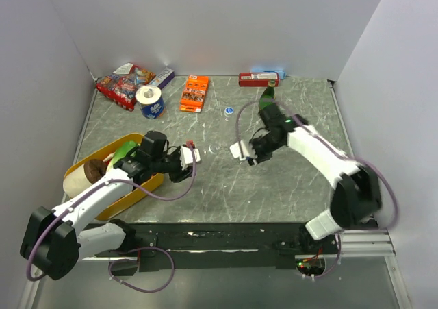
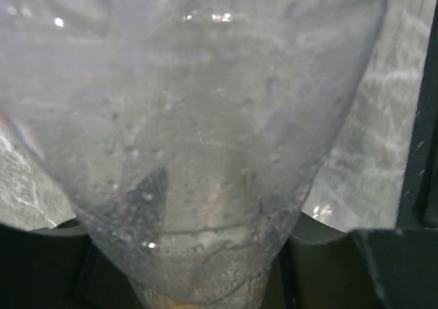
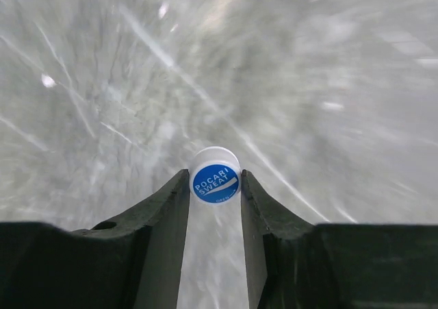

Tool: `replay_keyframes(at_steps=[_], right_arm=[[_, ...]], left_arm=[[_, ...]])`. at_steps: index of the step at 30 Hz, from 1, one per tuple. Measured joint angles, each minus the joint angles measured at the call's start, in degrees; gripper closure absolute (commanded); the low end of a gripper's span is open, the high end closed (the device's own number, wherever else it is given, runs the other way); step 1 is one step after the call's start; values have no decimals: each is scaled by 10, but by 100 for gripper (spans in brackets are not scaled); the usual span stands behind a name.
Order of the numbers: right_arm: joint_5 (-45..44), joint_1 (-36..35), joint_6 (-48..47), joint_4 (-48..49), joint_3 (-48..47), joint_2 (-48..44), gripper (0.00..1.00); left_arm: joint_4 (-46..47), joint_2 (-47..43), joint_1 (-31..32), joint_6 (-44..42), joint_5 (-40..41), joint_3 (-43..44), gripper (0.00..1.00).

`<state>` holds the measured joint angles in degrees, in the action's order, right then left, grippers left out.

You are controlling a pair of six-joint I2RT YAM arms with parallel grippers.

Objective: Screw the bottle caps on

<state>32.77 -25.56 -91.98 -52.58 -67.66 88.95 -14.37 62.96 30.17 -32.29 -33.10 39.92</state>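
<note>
A clear bottle (image 2: 205, 151) fills the left wrist view, narrowing down between the dark fingers of my left gripper (image 1: 191, 155), which is shut on it above the table's middle left. My right gripper (image 3: 214, 175) is shut on a blue bottle cap (image 3: 215, 183) with white lettering, pinched at its sides between the two fingertips and held off the table. In the top view the right gripper (image 1: 241, 151) faces the left one across a short gap. A second blue cap (image 1: 228, 109) is on a clear bottle standing on the table further back.
A yellow tray (image 1: 147, 186) with green and brown items sits under the left arm. Along the back are a snack packet (image 1: 123, 84), a tape roll (image 1: 150, 101), an orange box (image 1: 194, 93), a red box (image 1: 259, 80) and a green glass bottle (image 1: 268, 96).
</note>
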Motion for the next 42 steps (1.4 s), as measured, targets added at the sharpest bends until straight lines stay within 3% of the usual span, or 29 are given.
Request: replay_keyframes(at_steps=[6,12,24,42], right_arm=[[69,-13,81,-58,-134,-159,87],[94,-75,148,-76,-216,-187,87],[88,-128,226,-15,-188,-179,86],[85,-138,233,16,-187,-169,85]], left_arm=[[-31,39,0,-106,0,30,99],[-50,75,0,-164,-3,96,99],[-60,72,3,-165,-19,119,99],[-66,58,4,-163,-16,118,99]])
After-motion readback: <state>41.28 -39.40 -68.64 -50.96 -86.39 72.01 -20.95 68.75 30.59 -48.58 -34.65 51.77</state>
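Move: The open mouth of the clear bottle in the left hand lies about 7 cm back, 11 cm to the left and 17 cm above the right hand, which already holds the blue-topped cap. The capped bottle stands some 10 cm ahead of the right hand and 5 cm to its left, the green bottle about 18 cm ahead and 5 cm to its right, both roughly level in height. From the left hand the cap is about 5 cm ahead, 12 cm to the right and 4 cm lower. The cap, still pinched in the right fingers, is swept some 22 cm up and about 7 cm back, then eased left to the bottle's mouth, while the fingers swing up nearly 30 degrees from steeply down to mostly leftward. The left hand keeps its grip, dips slightly, then carries the bottle about 3 cm forward and 4 cm up, tilting its mouth back. ##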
